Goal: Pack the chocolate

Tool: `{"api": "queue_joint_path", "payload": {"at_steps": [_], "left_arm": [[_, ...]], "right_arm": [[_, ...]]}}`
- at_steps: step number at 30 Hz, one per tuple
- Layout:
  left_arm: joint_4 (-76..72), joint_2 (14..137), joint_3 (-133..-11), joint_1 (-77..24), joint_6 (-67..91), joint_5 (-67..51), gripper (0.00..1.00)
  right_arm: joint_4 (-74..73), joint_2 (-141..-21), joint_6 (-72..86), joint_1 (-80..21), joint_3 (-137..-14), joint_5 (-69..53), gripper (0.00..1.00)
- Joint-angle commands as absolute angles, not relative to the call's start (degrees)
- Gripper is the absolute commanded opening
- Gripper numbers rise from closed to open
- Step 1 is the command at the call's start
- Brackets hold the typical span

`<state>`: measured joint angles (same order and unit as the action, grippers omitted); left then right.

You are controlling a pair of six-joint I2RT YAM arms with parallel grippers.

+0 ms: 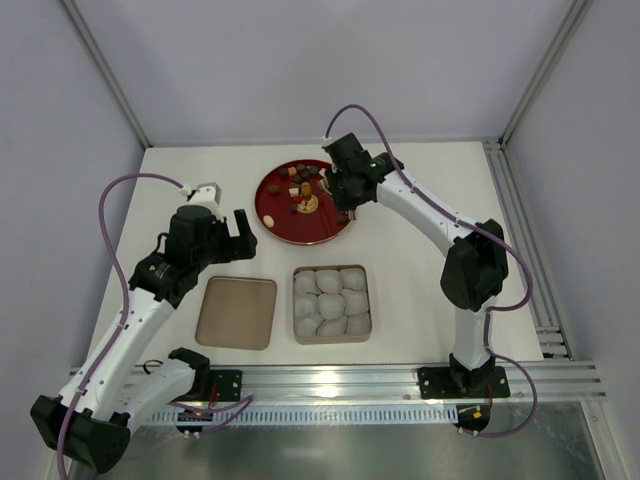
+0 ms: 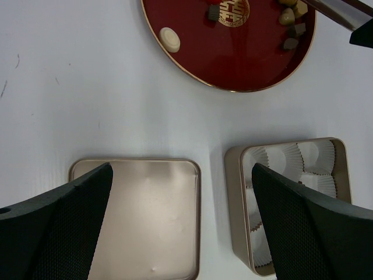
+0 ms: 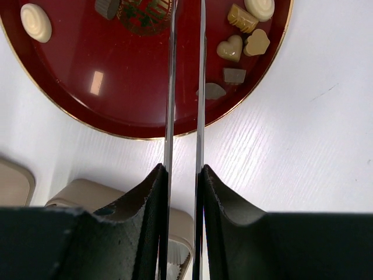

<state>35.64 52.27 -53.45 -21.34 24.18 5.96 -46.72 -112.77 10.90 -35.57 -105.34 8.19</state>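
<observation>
Several small chocolates, dark, tan and cream, lie on a round red plate. The right wrist view shows a tan heart and a cream oval among them. My right gripper hovers over the plate's right side, shut on a pair of metal tongs. Their two blades run out over the plate, and the tips are cut off at the top of that view. My left gripper hangs open and empty to the left of the red plate.
The square tin, lined with pale paper cups, sits at the near middle of the white table. Its flat tan lid lies to its left. The red plate lies behind both. Grey walls enclose the table.
</observation>
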Motion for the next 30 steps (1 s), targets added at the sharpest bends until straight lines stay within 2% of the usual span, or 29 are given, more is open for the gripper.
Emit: {"api": "queue_joint_path", "payload": {"at_steps": [1, 18, 23, 30], "left_arm": [[35.4, 51.8, -55.0, -21.1, 24.5, 6.2, 1.00], [35.5, 52.1, -54.8, -21.1, 24.4, 6.6, 1.00], [35.7, 52.5, -54.8, -21.1, 24.5, 6.5, 1.00], [35.7, 52.7, -54.9, -21.1, 24.5, 6.9, 1.00]], "right_arm": [[-44.9, -106.4, 11.9, -35.9, -102.8, 6.8, 0.23], [-47.4, -83.1, 14.7, -38.4, -82.7, -1.5, 0.20], [-48.1, -75.0, 17.1, -41.3, -76.1, -3.5, 0.20], [-47.7, -69.4, 21.9, -49.6, -68.3, -2.2, 0.20]]}}
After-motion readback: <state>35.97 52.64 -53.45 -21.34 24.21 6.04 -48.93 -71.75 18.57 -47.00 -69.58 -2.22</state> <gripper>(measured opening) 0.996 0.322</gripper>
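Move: The right hand, holding tongs with a cream chocolate in their tips, is headed for the box with the paper cups, about 21 cm back, 4 cm left and 14 cm below. The red plate's middle is roughly 8 cm ahead and 10 cm left, the tan tray some 23 cm back and 27 cm left, both about 15 cm below. From the left hand the box is some 8 cm back, 18 cm right and 19 cm below. Back towards its base, gathering speed, the right hand draws the tongs about 21 cm from the red plate to over the box, rising some 5 cm on the way and just starting to sink at the end. The hand's left side tips up and the wrist turns counter-clockwise, each about 10 degrees, while the fingers keep the tongs squeezed on the chocolate. ##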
